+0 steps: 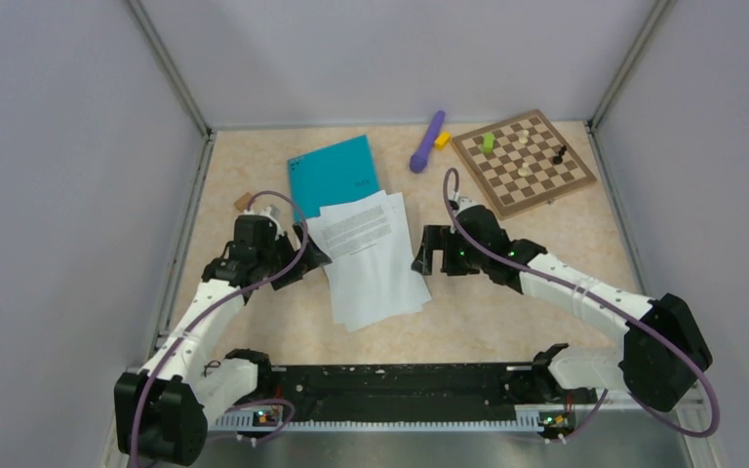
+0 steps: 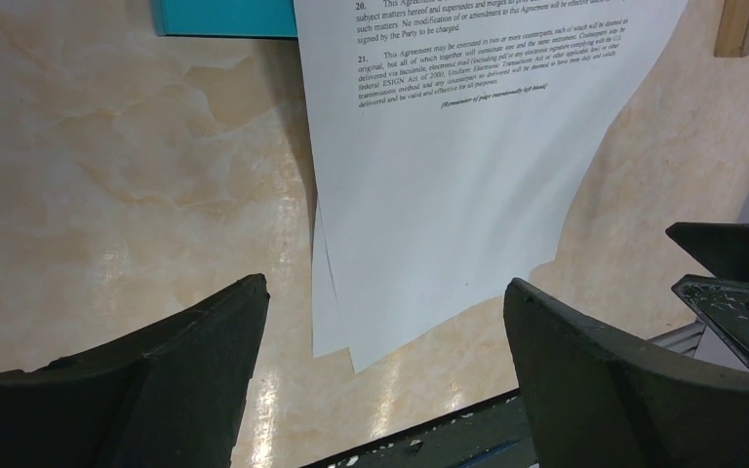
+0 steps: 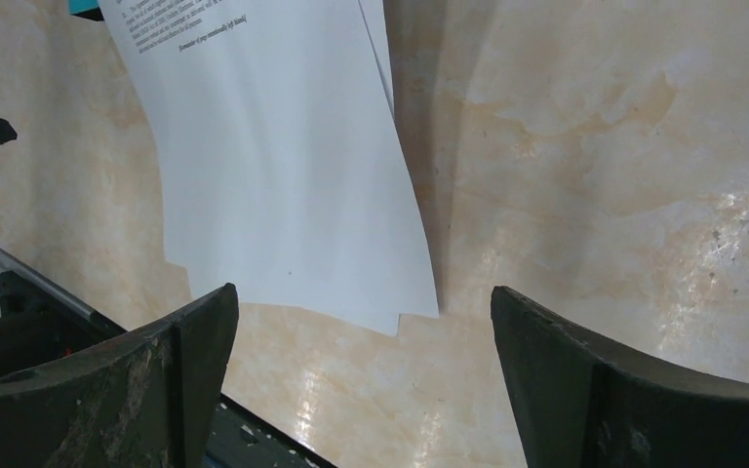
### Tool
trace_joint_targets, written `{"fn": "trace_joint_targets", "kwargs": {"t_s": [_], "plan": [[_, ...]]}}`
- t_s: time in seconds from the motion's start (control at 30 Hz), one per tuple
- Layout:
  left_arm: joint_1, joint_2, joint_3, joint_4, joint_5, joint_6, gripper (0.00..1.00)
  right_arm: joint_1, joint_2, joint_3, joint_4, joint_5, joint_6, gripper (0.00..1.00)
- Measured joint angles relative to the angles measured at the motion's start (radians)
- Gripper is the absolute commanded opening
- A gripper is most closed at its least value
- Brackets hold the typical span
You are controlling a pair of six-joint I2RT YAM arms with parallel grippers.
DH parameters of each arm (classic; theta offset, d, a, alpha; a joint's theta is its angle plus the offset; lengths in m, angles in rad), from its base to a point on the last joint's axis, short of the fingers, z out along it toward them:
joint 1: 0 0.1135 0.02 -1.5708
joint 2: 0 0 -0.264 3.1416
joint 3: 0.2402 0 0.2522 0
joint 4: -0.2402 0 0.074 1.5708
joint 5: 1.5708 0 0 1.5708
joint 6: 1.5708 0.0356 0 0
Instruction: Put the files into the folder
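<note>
The files (image 1: 371,258) are a loose stack of white printed sheets lying flat mid-table, their far end overlapping the near edge of the closed teal folder (image 1: 332,173). My left gripper (image 1: 314,255) sits just left of the stack, open and empty. My right gripper (image 1: 427,252) sits just right of it, also open and empty. In the left wrist view the files (image 2: 449,166) lie ahead between the fingers (image 2: 205,361), with the folder's corner (image 2: 224,18) at the top. The right wrist view shows the files (image 3: 273,175) ahead of the left finger (image 3: 190,351).
A brown chessboard (image 1: 524,161) with a few pieces and a green block stands at the back right. A purple stick (image 1: 427,141) and a small yellow block (image 1: 442,139) lie beside it. A small brown block (image 1: 244,201) lies behind the left arm. Walls enclose the table.
</note>
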Motion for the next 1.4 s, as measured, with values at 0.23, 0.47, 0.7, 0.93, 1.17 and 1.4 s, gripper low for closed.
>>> {"fn": "trace_joint_targets", "kwargs": {"t_s": [0.23, 0.47, 0.7, 0.93, 1.17, 1.4], "plan": [[0.0, 0.0, 0.0, 0.0, -0.013, -0.002, 0.95, 0.0, 0.097, -0.002, 0.114, -0.014, -0.006, 0.96], [0.0, 0.0, 0.0, -0.006, -0.034, -0.003, 0.95, 0.0, 0.223, -0.001, 0.211, -0.044, -0.023, 0.99], [0.0, 0.001, 0.0, -0.016, -0.034, -0.003, 0.95, -0.004, 0.37, 0.032, 0.276, -0.061, -0.065, 0.99], [0.0, 0.001, 0.0, -0.026, -0.034, 0.006, 0.95, -0.037, 0.444, 0.036, 0.459, -0.161, -0.059, 0.73], [0.0, 0.001, 0.013, -0.033, -0.035, 0.019, 0.95, -0.06, 0.452, 0.005, 0.543, -0.228, -0.022, 0.24], [0.0, 0.023, 0.029, -0.04, -0.044, 0.028, 0.95, -0.06, 0.414, 0.004, 0.491, -0.197, -0.022, 0.0]]}}
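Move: The files lie spread between the hands. Their middle is about 15 cm to the right hand's left, 5 cm ahead and 8 cm below; their right edge, where it will grip, is only about 6 cm ahead and 6 cm left. The teal folder's middle is some 26 cm ahead and 25 cm left of the right hand, and the purple baton about 36 cm straight ahead. From the left hand, the files' middle is roughly 13 cm right and 5 cm ahead. Down and forward-left goes the right hand, wide open, sinking about 7 cm to the files' right edge. Near the table it levels off and slides on forward-left, about 5 cm each way in all, rolling its left side up some 10 degrees. The fingers then shut fully and pinch the edge as the hand eases up about a centimetre. ##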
